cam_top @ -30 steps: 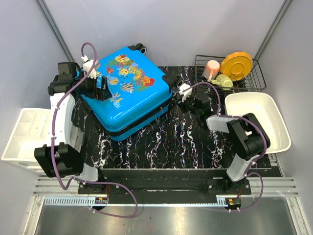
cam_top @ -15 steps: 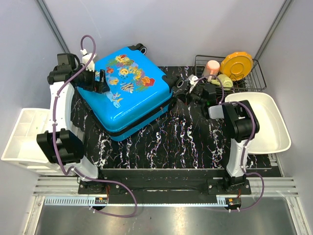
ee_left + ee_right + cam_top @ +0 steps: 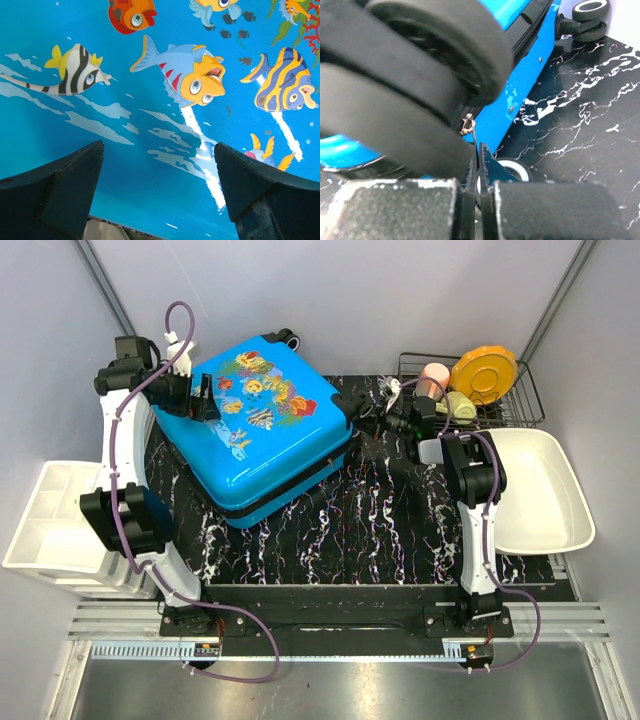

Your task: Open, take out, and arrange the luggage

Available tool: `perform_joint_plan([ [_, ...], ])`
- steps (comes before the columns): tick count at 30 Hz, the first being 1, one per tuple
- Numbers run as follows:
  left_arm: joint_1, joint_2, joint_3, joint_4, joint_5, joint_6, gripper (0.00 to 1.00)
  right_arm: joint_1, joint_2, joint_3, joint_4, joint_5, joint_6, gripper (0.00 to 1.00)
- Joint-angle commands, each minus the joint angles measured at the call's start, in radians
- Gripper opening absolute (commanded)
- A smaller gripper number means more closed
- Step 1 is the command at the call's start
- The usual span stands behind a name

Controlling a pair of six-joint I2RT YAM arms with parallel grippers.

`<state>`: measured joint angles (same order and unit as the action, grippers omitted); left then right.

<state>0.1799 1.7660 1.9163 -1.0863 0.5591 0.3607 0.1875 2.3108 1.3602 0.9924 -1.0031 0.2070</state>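
The luggage [image 3: 260,430], a glossy blue hard-shell case printed with cartoon fish, lies flat and closed on the black marbled table [image 3: 360,530]. My left gripper [image 3: 203,400] hovers over the lid's far left part. In the left wrist view it [image 3: 157,147] is open, with only the fish-print shell [image 3: 165,115] between the fingers. My right gripper [image 3: 365,425] is at the case's right corner. In the right wrist view it [image 3: 477,150] is shut on the thin metal zipper pull [image 3: 468,124], beside a black wheel [image 3: 420,65] and the blue side wall [image 3: 520,95].
A wire rack [image 3: 520,405] at the back right holds a pink cup [image 3: 434,378], an orange plate [image 3: 482,372] and a green item [image 3: 458,403]. A white bin [image 3: 530,490] sits at the right edge. A white compartment tray [image 3: 50,520] sits at the left.
The right arm has shifted and its gripper has stayed at the case's right corner. The left gripper has drawn back a little toward the lid's far left. The case has stayed put.
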Motion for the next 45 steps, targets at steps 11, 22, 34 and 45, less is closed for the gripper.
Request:
perform_joint_plan([
  [11,0.009,0.128,0.07,-0.096,0.025,-0.016,0.98,-0.002,0.249,0.456,0.078,0.067,0.273,0.0],
  [22,0.013,0.095,0.095,-0.026,0.071,-0.045,0.99,0.015,0.138,0.361,-0.09,0.034,0.298,0.56],
  [34,0.095,-0.094,-0.005,0.164,0.122,-0.227,0.99,0.037,-0.128,0.355,-0.834,0.342,0.08,0.77],
  [45,0.201,-0.125,-0.129,0.266,0.133,-0.393,0.99,-0.011,-0.321,0.355,-0.986,0.362,-0.044,0.93],
])
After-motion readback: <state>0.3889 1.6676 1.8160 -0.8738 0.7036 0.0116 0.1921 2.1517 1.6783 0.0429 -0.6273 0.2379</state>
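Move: The right hand, already shut on the suitcase's zipper pull, works at the rear-right corner. The zip stretch just past that corner, on the wheeled side, lies some 4 cm ahead and 4 cm left, level. The upper wheel hangs about 7 cm overhead, barely 1 cm right; the lower wheel sits about 6 cm below, 1 cm ahead and 1 cm left. From the left hand, over the lid, that stretch is roughly 11 cm ahead, 28 cm right, 13 cm lower. Forward and left together, about 5 cm, the right hand draws the pinched pull along the zip between the corner wheels, then opens wide, lets go and backs off right about 7 cm, rising 3–4 cm as its fingers tip down. The open left hand edges 2 cm forward at lid height, then draws back and swings left and up, turning counter-clockwise, clear of the lid. ##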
